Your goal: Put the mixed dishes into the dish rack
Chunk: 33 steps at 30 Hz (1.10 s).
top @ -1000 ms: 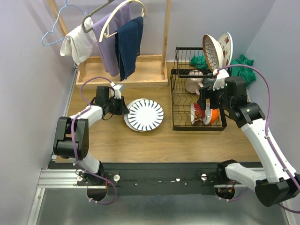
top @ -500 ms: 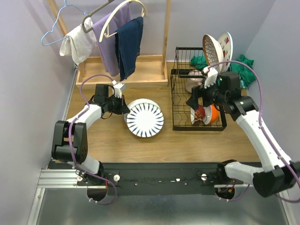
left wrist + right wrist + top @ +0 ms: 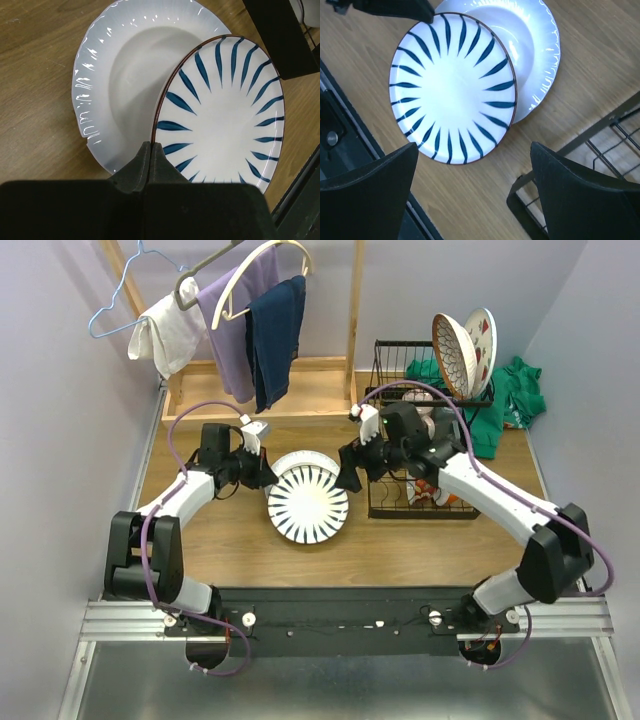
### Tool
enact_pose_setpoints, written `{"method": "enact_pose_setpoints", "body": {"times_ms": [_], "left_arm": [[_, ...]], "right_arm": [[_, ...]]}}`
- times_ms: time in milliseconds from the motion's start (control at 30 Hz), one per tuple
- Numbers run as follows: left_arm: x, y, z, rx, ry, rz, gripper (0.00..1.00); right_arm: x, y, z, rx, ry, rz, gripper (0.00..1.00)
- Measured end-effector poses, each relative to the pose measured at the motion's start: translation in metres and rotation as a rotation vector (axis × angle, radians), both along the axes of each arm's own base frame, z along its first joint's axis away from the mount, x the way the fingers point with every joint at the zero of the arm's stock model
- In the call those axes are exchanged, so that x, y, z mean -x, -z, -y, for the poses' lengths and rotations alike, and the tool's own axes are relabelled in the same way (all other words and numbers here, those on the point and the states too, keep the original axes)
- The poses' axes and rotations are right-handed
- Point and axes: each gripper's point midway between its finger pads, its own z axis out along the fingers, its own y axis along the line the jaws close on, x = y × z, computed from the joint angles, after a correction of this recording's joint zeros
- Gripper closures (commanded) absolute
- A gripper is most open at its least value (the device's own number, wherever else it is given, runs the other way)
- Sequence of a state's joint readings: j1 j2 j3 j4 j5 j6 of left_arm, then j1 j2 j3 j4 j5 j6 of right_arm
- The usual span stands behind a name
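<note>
The white plate with dark-blue stripes [image 3: 308, 504] [image 3: 225, 115] [image 3: 452, 87] is tilted up off a plain white plate [image 3: 297, 461] [image 3: 120, 75] [image 3: 535, 40] that lies on the table. My left gripper [image 3: 268, 478] [image 3: 150, 146] is shut on the striped plate's left rim. My right gripper [image 3: 348, 472] [image 3: 474, 148] hovers open by the plate's right edge, between it and the black wire dish rack [image 3: 382, 365] [image 3: 600, 145]. The rack holds two upright plates [image 3: 452, 350] on top and red and orange bowls [image 3: 445, 492] below, partly hidden by my right arm.
A wooden clothes stand [image 3: 300, 390] with hangers and hanging garments [image 3: 250, 320] stands at the back left. A green cloth [image 3: 512, 390] lies behind the rack. Walls close in on both sides. A black metal rail [image 3: 330, 615] runs along the near edge.
My left gripper has shut on the striped plate's rim and tilted the plate up and toward the near side. My right arm swung left from the rack to the plate, still open.
</note>
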<state>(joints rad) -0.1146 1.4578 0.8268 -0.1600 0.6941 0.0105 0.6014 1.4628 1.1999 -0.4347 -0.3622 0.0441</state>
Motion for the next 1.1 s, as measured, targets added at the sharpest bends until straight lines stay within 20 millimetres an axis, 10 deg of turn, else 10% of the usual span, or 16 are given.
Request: {"method": "enact_pose_setpoints", "body": {"times_ms": [700, 1100], "left_arm": [[0.021, -0.053, 0.014, 0.027, 0.131, 0.192, 1.00], [0.021, -0.050, 0.013, 0.017, 0.143, 0.214, 1.00]], "right_arm": [[-0.051, 0.075, -0.058, 0.049, -0.269, 0.002, 0.01], [-0.005, 0.075, -0.081, -0.120, -0.545, -0.141, 0.57]]}}
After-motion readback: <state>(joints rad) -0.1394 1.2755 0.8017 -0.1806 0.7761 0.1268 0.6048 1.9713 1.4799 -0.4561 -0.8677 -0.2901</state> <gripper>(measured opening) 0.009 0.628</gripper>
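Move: The left gripper already pinches the striped plate by its left rim; the plate's middle is about 5 cm back, 7 cm right and 3 cm below it. From the open right gripper that middle is roughly 11 cm left, 5 cm back and 11 cm down. The white plate beneath is centred some 7 cm farther forward than the striped one. The dish rack's middle is 14 cm right and 6 cm ahead of the right gripper, the red bowl also 14 cm right, about level. Swing the open right gripper down and forward about 5 cm, then left and back round to the striped plate's far-right rim, ending some 8 cm left and 8 cm lower, turning counter-clockwise. Start closing the fingers, one each side of the rim. Meanwhile keep the left pinch, raise the plate about 5 cm with a slight draw back, tipping the fingers up, then hold. ##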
